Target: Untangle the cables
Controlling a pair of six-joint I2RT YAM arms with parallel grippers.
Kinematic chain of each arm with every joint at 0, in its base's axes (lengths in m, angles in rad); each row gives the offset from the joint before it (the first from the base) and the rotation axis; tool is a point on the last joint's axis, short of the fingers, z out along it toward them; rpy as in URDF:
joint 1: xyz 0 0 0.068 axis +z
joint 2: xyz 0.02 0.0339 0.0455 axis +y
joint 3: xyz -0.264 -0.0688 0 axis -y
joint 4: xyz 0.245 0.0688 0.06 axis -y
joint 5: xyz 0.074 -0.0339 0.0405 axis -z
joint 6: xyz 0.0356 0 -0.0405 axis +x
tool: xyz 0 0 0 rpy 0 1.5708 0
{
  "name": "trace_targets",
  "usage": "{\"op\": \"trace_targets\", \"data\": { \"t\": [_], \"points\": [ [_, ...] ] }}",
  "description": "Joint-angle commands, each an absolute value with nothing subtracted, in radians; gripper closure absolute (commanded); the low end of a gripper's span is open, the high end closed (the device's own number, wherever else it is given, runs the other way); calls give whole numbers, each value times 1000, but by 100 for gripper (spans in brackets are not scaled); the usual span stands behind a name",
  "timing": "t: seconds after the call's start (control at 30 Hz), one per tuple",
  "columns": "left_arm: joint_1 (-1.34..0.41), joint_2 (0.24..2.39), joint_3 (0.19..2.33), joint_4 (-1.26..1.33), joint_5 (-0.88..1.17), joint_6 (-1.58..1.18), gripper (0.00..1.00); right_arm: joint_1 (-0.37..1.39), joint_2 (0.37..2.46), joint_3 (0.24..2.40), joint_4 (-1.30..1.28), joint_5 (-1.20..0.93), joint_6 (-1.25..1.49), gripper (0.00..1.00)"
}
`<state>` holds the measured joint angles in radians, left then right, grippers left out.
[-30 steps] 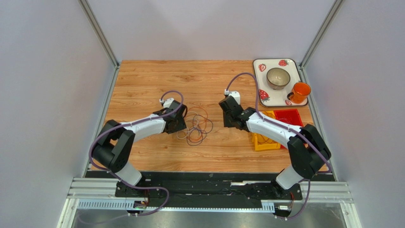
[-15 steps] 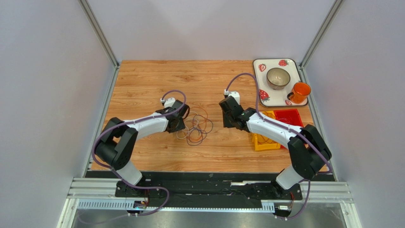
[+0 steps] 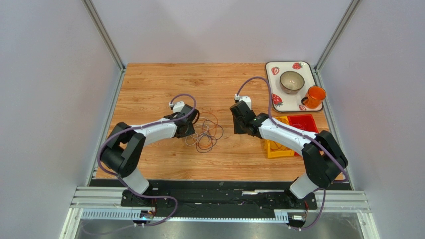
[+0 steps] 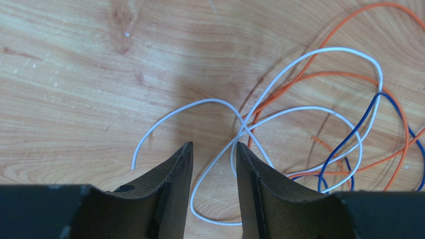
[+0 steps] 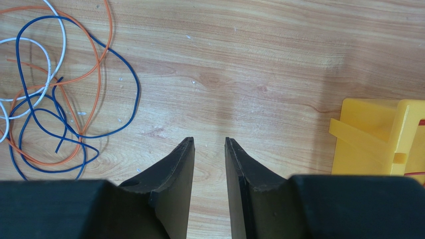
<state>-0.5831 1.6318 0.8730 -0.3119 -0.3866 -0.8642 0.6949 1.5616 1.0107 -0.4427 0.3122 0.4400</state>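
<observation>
The cables [image 3: 205, 133] lie in a loose tangle on the wooden table between the two arms. In the left wrist view a white cable [image 4: 339, 49], an orange cable [image 4: 324, 74] and a blue cable [image 4: 356, 128] overlap. My left gripper [image 4: 214, 144] is open at the tangle's left edge [image 3: 192, 130]. A loop of the white cable lies on the wood between its jaws, unclamped. My right gripper [image 5: 208, 140] is open over bare wood to the right of the tangle [image 3: 238, 127], holding nothing. Its view shows the blue cable [image 5: 135, 87] and orange cable [image 5: 100, 64] at far left.
A yellow bin [image 3: 276, 148] and a red bin [image 3: 304, 122] sit by the right arm; the yellow bin [image 5: 369, 139] is close to the right of the right gripper. A strawberry-patterned tray [image 3: 273, 69] at the back right carries a bowl [image 3: 292, 81] and an orange cup [image 3: 315, 96].
The left gripper's jaws have narrowed somewhat and the left arm has shifted slightly at the tangle's edge. The right arm has not moved.
</observation>
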Motion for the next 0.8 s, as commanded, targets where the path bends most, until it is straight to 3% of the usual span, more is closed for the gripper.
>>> {"op": "trace_targets", "data": {
  "t": [0.0, 0.17, 0.5, 0.63, 0.73, 0.77],
  "points": [
    [-598, 1684, 920, -337, -396, -845, 54, 690, 1540, 1011, -396, 311, 431, 67],
    [-620, 1703, 949, -386, -428, -851, 56, 686, 1540, 1009, -393, 305, 430, 67],
    [-627, 1775, 1028, -567, -419, -833, 73, 673, 1546, 1009, -387, 278, 428, 68],
    [-643, 1805, 1065, -598, -428, -830, 74, 666, 1543, 1005, -382, 267, 428, 68],
    [-644, 1830, 1074, -595, -423, -825, 82, 657, 1539, 999, -371, 252, 428, 68],
    [-644, 1839, 1077, -594, -419, -822, 91, 655, 1539, 996, -371, 245, 428, 68]
  ]
}}
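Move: The white cable's crossing that the left fingers will close on lies about 2 cm to the left hand's right and 1 cm ahead, roughly 1 cm below the open fingertips. Around it, the orange cable's tangle centres some 5 cm to the left hand's right and 1 cm ahead, and the blue cable's about 6 cm right and 1 cm back. From the idle right hand, that white crossing is some 15 cm left, 3 cm ahead and 6 cm down. The white cable, by its crossing at the tangle's left edge, is what the left hand closes on: the hand edges about 1 cm to the right, nudging forward and back again while easing slightly down, and rolls some 10 degrees, its left side rising and its fingers tipping steeper. From half open the fingers draw nearly shut, pinching the white strand between their tips. ##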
